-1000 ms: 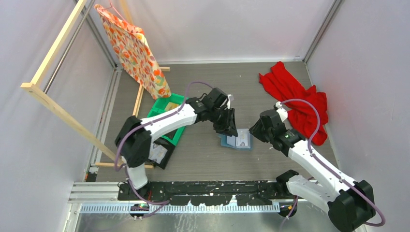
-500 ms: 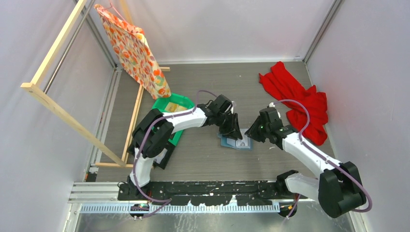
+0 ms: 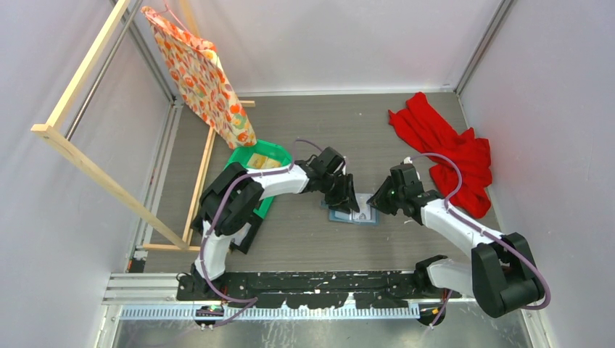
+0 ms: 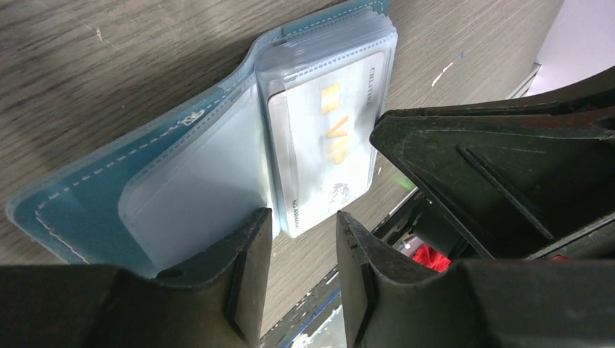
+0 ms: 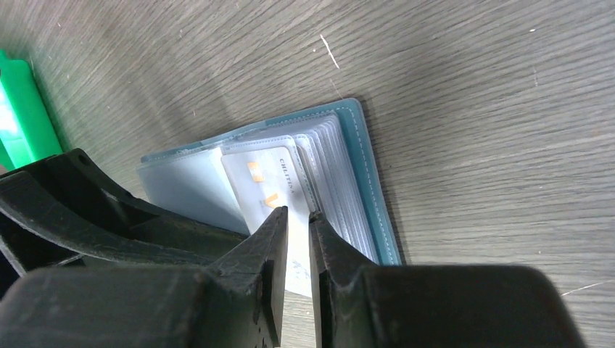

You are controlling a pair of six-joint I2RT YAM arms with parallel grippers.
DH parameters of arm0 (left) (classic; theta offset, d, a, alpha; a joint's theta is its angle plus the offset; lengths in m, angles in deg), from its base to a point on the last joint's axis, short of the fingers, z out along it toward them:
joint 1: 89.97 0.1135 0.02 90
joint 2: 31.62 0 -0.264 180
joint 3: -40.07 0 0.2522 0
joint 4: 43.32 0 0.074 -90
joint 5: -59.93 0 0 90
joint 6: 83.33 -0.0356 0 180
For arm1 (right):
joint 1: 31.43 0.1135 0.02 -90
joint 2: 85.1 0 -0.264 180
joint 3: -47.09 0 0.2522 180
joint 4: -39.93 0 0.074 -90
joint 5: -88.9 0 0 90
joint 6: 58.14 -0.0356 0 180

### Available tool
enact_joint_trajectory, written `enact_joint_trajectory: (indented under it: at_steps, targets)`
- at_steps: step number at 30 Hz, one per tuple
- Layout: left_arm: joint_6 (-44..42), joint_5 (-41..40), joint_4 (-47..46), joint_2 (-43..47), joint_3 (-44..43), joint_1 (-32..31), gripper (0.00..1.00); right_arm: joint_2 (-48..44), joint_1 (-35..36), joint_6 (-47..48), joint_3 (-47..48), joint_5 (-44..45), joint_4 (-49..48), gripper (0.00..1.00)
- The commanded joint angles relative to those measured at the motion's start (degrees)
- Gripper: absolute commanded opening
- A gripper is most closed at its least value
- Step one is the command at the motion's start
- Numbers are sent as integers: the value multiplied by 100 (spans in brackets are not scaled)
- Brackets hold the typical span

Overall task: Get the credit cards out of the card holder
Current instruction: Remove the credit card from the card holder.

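The blue-teal card holder [image 3: 355, 216] lies open on the table, its clear sleeves fanned out. One whitish credit card [image 4: 326, 138] with gold letters sticks partly out of a sleeve. My left gripper [image 4: 301, 217] is open at the holder's near edge. Its left fingertip [image 4: 250, 239] rests on the clear sleeve over the teal cover [image 4: 72, 210], and the lower edge of the sleeved cards and some table show between its jaws. My right gripper [image 5: 297, 210] hovers over the protruding card [image 5: 272, 170] beside the holder's cover [image 5: 366, 167], jaws a narrow gap apart with the card's face showing through. Other cards are hidden.
A green bin [image 3: 259, 163] stands beneath the left arm. Red cloth [image 3: 446, 148] lies at the back right. A patterned bag [image 3: 199, 72] hangs on a wooden frame [image 3: 94, 167] along the left side.
Both grippers have come down and closed in on the open holder from either side. The right jaws have narrowed and the left jaws have widened a little.
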Motion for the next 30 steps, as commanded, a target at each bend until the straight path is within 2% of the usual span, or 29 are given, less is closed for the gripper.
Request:
enact_joint_trajectory:
  at_steps: [1,3,5,15,23,30]
  targets:
    - [-102,-165,-314,-74,107,41,35,73,-34,98,-151,58,-68,22]
    - [-33,-107,-488,-73,206,71,29,87,-35,99,-167,58,-75,23]
    - [59,-31,-705,-70,320,108,27,100,-39,102,-193,54,-94,22]
    - [718,120,-2640,156,1448,264,30,132,-49,-71,-519,-28,-354,21]
    - [896,-10,-3170,206,1710,328,28,85,-54,-110,-562,-242,-297,21]
    - [1234,46,-4014,113,2016,408,18,-67,-53,-118,-656,-275,-183,21]
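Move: The credit card in the open card holder's right leaf has its middle about 2 cm ahead, 3 cm right and 2 cm below the left hand. The holder's middle is some 2 cm ahead, 1 cm left and 2 cm below, and the green tray roughly 11 cm ahead and 32 cm left. From the right hand, the card's middle lies about 1 cm back, 2 cm left and 1 cm below. The left hand sinks, then edges forward about 1.5 cm, fingers tilting flatter rightward, narrowing at the card's left edge. ##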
